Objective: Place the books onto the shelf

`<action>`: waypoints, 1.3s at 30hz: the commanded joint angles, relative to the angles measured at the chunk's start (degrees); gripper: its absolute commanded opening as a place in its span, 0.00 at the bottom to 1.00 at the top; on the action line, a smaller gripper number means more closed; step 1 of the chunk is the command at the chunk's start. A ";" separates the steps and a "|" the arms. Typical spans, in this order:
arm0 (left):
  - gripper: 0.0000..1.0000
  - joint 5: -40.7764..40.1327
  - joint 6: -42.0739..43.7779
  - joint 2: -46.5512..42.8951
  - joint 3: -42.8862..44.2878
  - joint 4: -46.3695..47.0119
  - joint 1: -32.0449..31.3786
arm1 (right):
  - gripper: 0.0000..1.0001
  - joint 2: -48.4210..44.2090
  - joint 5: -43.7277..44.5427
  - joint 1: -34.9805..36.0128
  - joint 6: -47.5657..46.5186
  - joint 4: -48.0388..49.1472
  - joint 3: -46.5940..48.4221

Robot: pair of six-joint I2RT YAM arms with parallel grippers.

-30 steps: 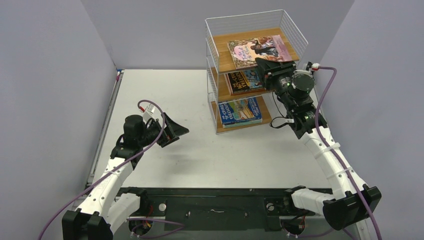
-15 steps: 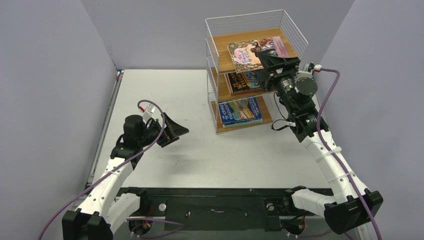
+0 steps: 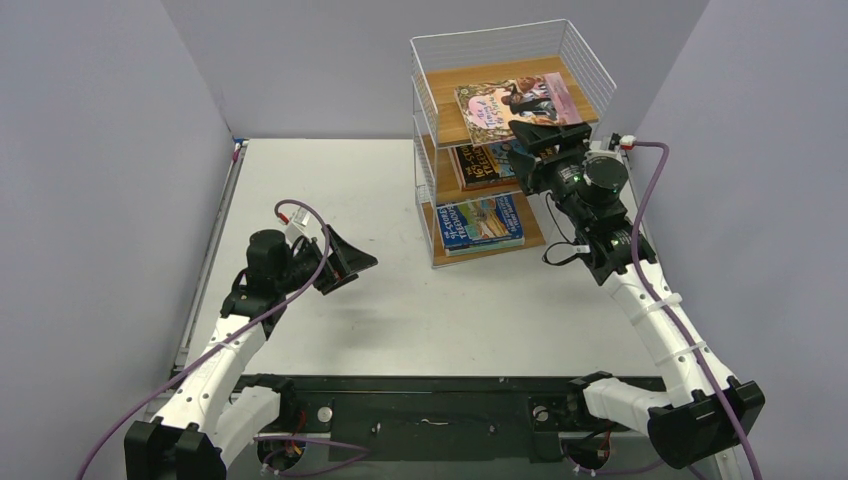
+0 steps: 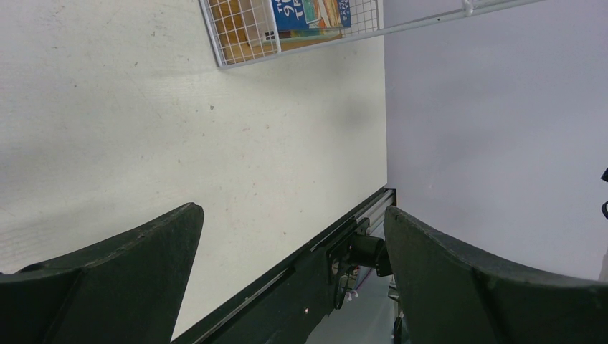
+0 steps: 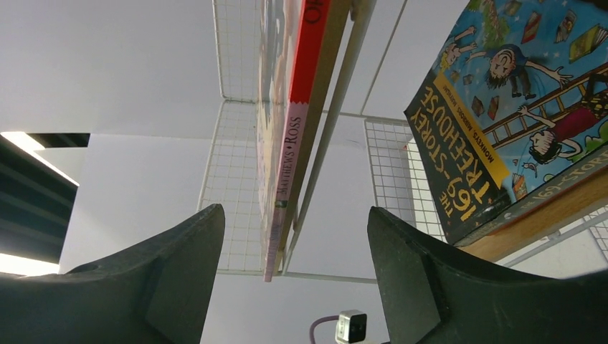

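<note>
The white wire shelf [image 3: 500, 35] stands at the table's far right with three wooden boards. A pink-and-brown book [image 3: 505, 102] lies on the top board. A dark book [image 3: 482, 165] is on the middle board and a blue one [image 3: 480, 221] on the bottom. My right gripper [image 3: 532, 140] is open just in front of the top board's edge, holding nothing. In the right wrist view the pink and red book spines [image 5: 290, 143] stick out past the open gripper [image 5: 294, 215], beside the dark book [image 5: 502, 107]. My left gripper [image 3: 352, 262] hangs open over the table.
Grey walls close in the table on the left, back and right. The left wrist view shows the open left gripper [image 4: 292, 211], bare tabletop [image 4: 215, 129], the shelf's foot [image 4: 244, 32] and the black rail [image 4: 287, 287] at the near edge.
My right gripper has opened and let go of the book on the top board, then drawn back a little and lower. The left arm has not moved.
</note>
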 commanded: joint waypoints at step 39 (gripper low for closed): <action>0.96 -3.77 7.26 -0.95 7.22 -8.76 0.50 | 0.06 -5.28 4.86 -0.92 -35.50 -20.44 12.40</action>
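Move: Just in front of the top tier, the right hand is level with the pink book's spine; that book's middle lies about 12 cm ahead, with no sideways offset or height difference. The black treehouse book on the middle tier is some 10 cm ahead, 1 cm left and 17 cm below; the blue book on the bottom tier is 10 cm ahead, 2 cm left and 33 cm below. From the left hand, the pink book is roughly 23 cm ahead, 35 cm right and 23 cm higher. Backing away from the pink book's spine, the open right hand swings about 7 cm back and 6 cm to the right, sinking a little, while it rolls nearly 40 degrees, left side down. Then the fingers shut on nothing and the hand turns back in, coming some 3 cm forward and slightly up and left in front of the shelf. ##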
